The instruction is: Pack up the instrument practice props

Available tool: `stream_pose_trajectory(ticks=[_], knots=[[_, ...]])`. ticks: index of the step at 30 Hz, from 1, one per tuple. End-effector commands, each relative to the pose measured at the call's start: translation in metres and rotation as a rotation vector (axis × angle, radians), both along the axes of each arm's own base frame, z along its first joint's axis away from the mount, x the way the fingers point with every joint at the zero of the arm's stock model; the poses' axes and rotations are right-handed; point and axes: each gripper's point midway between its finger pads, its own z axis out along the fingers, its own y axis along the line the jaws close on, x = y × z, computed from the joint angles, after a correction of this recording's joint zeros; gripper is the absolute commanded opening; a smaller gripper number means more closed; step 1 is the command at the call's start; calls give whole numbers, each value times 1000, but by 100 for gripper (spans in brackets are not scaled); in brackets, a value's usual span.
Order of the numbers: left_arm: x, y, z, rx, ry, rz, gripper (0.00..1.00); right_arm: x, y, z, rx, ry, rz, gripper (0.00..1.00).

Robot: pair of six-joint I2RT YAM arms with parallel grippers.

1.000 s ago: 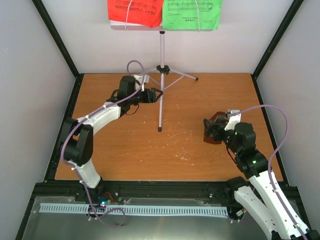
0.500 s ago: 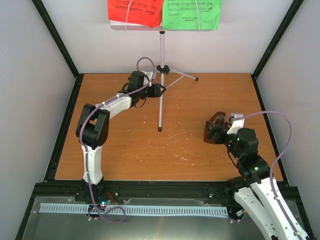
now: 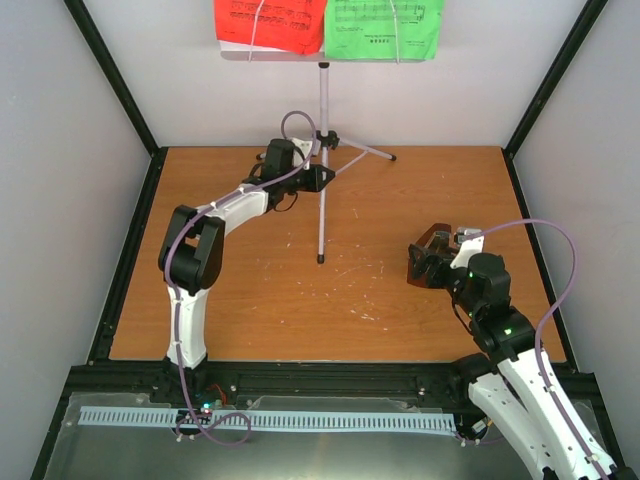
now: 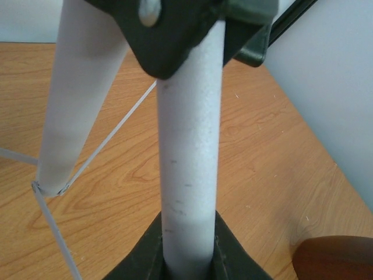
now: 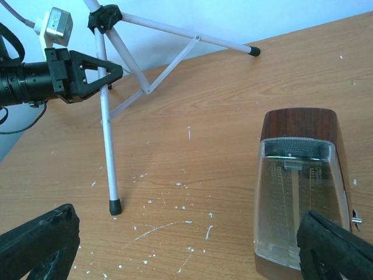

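The silver tripod stand (image 3: pixel 323 100) stands at the back middle of the table. Its tray (image 3: pixel 300 55) carries the red music sheet (image 3: pixel 270 22) and the green music sheet (image 3: pixel 385 25). My left gripper (image 3: pixel 318 178) is shut on the stand's front leg (image 4: pixel 187 175) just below the black hub (image 5: pixel 104 17). It also shows in the right wrist view (image 5: pixel 111 73). The dark-brown metronome (image 3: pixel 428 255) with its clear cover (image 5: pixel 300 198) lies on the table at the right. My right gripper (image 5: pixel 186 251) is open wide, with the metronome beside its right finger (image 5: pixel 332 245), apart from it.
The wooden table (image 3: pixel 250 300) is ringed by grey walls and black frame posts (image 3: pixel 110 70). The stand's other legs spread toward the back wall (image 3: pixel 365 150). The front leg's black foot (image 5: pixel 115 205) rests mid-table among white scuff marks.
My left gripper has moved right and back to the stand's front leg and now holds it. My right gripper has shifted slightly by the metronome.
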Motion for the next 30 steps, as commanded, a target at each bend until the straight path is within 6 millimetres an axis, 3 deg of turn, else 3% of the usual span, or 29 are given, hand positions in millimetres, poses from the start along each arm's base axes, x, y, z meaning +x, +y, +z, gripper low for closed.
stream_pose_trajectory(ticks=[1,12,22,25,30], knots=[[-15,5,10,-21,0,-6,1,-1,-2,-4,13,13,-12,100],[-90,17,13,-36,14,-123,0,-4,-3,-9,25,30,-20,100],[-183,25,-21,-9,135,-257,0,-6,-3,-11,41,41,-23,100],[-198,26,-22,-9,153,-272,2,-6,-3,-12,42,46,-26,100],[-205,28,-12,-28,146,-271,15,-6,-3,-15,53,55,-27,100]])
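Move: The left hand is already shut on the stand's front leg, whose black foot is some 13 cm back and 16 cm below; the stand's hub is about 7 cm ahead and 9 cm above. The open tabletop it heads for is about 20 cm back, 3 cm left and 16 cm down. The metronome stands about 18 cm back and 26 cm to the right, middle 6 cm lower. From the right hand, that open tabletop is roughly 7 cm ahead, 25 cm left and 22 cm down. Straight back towards the robot, gathering speed and easing a little to its left, the left hand pulls the music stand by its front leg about 18 cm at nearly constant height, towards the open middle of the table. The fingers keep their grip just below the hub while the hand turns some 15 degrees clockwise, mostly in the second half. ##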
